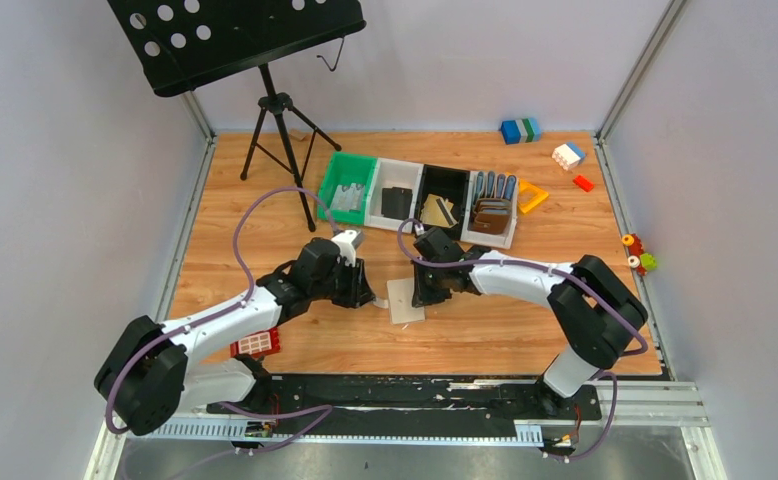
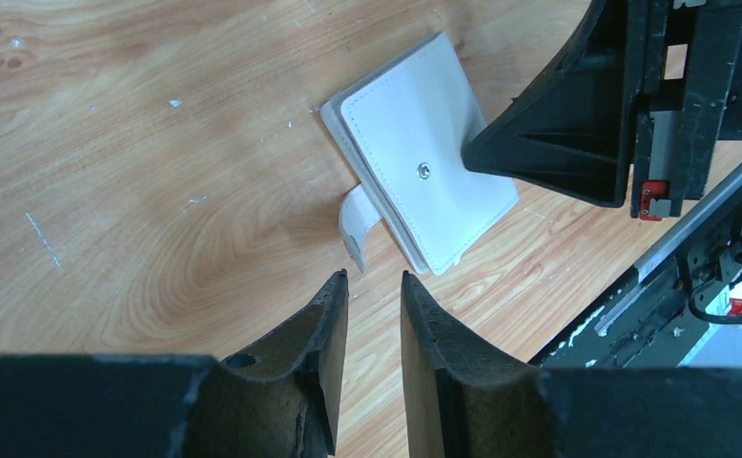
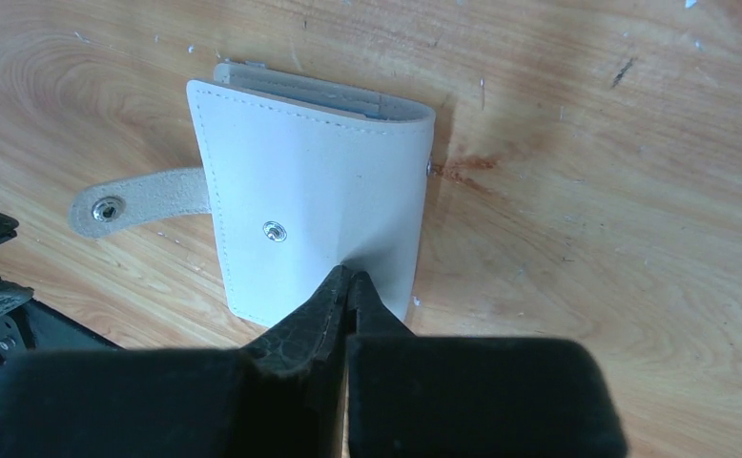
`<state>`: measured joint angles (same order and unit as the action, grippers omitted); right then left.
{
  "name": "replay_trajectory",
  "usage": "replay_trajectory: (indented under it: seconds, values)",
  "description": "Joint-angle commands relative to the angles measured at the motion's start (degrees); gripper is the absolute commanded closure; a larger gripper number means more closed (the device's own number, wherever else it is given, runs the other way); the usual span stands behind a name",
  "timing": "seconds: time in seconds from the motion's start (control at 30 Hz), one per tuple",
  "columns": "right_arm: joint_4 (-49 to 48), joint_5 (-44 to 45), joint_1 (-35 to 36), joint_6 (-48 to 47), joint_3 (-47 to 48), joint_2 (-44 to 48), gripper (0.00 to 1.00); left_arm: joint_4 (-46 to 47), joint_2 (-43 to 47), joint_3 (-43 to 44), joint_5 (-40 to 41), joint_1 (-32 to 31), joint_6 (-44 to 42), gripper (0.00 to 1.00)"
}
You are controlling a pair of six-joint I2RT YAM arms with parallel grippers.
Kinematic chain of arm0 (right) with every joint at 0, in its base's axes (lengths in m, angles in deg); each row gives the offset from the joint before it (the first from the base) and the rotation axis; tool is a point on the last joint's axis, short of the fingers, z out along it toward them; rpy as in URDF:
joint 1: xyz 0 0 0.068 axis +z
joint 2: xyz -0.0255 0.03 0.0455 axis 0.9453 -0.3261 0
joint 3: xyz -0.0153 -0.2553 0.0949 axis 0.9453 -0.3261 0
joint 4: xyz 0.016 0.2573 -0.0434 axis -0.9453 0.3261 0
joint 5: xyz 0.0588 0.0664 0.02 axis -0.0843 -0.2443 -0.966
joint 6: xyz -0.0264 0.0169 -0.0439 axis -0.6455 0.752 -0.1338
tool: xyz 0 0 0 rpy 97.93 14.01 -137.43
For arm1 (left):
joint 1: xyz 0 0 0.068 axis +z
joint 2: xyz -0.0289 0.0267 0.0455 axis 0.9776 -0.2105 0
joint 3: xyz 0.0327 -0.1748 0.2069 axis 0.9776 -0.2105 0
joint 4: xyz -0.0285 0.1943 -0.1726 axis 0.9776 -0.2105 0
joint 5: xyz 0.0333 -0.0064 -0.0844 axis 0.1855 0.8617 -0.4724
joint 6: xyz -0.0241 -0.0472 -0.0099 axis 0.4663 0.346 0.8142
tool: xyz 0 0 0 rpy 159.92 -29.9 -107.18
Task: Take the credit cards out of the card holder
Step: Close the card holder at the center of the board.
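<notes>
The card holder [image 1: 405,299] lies folded shut on the wooden table, pale grey-beige, with a snap stud on its cover [image 3: 310,210]. Its strap tab [image 3: 138,202] hangs loose to one side, unfastened. My right gripper [image 3: 350,275] is shut, its tips pressed together against the cover near the holder's edge [image 2: 424,181]. My left gripper [image 2: 375,277] hovers just short of the strap tab [image 2: 356,218], its jaws a narrow gap apart with nothing between them. The two grippers face each other across the holder, left gripper [image 1: 365,295] and right gripper [image 1: 422,297]. No credit cards show; only grey inner layers [image 3: 300,86] peek out.
Behind the holder stands a row of bins: a green one [image 1: 348,187], a white one [image 1: 395,200], a black one [image 1: 441,205] and one with brown wallets [image 1: 492,212]. A music stand's tripod [image 1: 280,140] is at back left. A red brick [image 1: 257,343] lies by the left arm.
</notes>
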<state>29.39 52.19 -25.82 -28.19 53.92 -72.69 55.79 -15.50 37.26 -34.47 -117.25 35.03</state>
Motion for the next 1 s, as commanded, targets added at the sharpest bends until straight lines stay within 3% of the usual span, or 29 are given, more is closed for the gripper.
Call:
replay_trajectory:
  seconds: [0.0,0.27,0.67,0.97]
  values:
    - [0.29,3.55,0.38,-1.58,0.57,1.28,1.0,-0.32,1.72,-0.59,0.49,0.43,-1.46,0.66]
    - [5.43,6.39,0.27,-4.46,6.44,4.65,1.0,-1.51,5.06,-0.31,1.99,0.57,-1.74,0.66]
    - [5.74,11.3,0.18,-4.79,13.17,-9.21,1.0,-5.13,11.35,-1.02,6.91,1.14,-2.18,0.66]
    - [4.07,10.35,0.16,-7.15,9.72,7.17,1.0,-8.97,20.07,-1.52,16.56,1.3,-3.21,0.65]
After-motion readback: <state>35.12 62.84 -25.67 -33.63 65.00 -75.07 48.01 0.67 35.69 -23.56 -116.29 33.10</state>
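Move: The card holder lies folded over right under the right gripper's closed tips: its middle is roughly 2 cm left and 1 cm ahead of them, about 1 cm lower. Its snap strap sticks out some 7 cm to their left, level with them. The black tray stands about 20 cm ahead and 5 cm right, the white tray about 21 cm ahead and 4 cm left. From the left gripper the holder is about 8 cm right, 7 cm below. Lift the shut right fingertips off the cover by the spine, carry them about 5 cm forward in a low arc towards the holder's far edge, dip almost to the starting height there, then rise some 2 cm, tips swinging forward about 10 degrees. Meanwhile draw the left gripper away, left and up by about 4 cm each, tilting up some 10 degrees, fingers still partly open. ##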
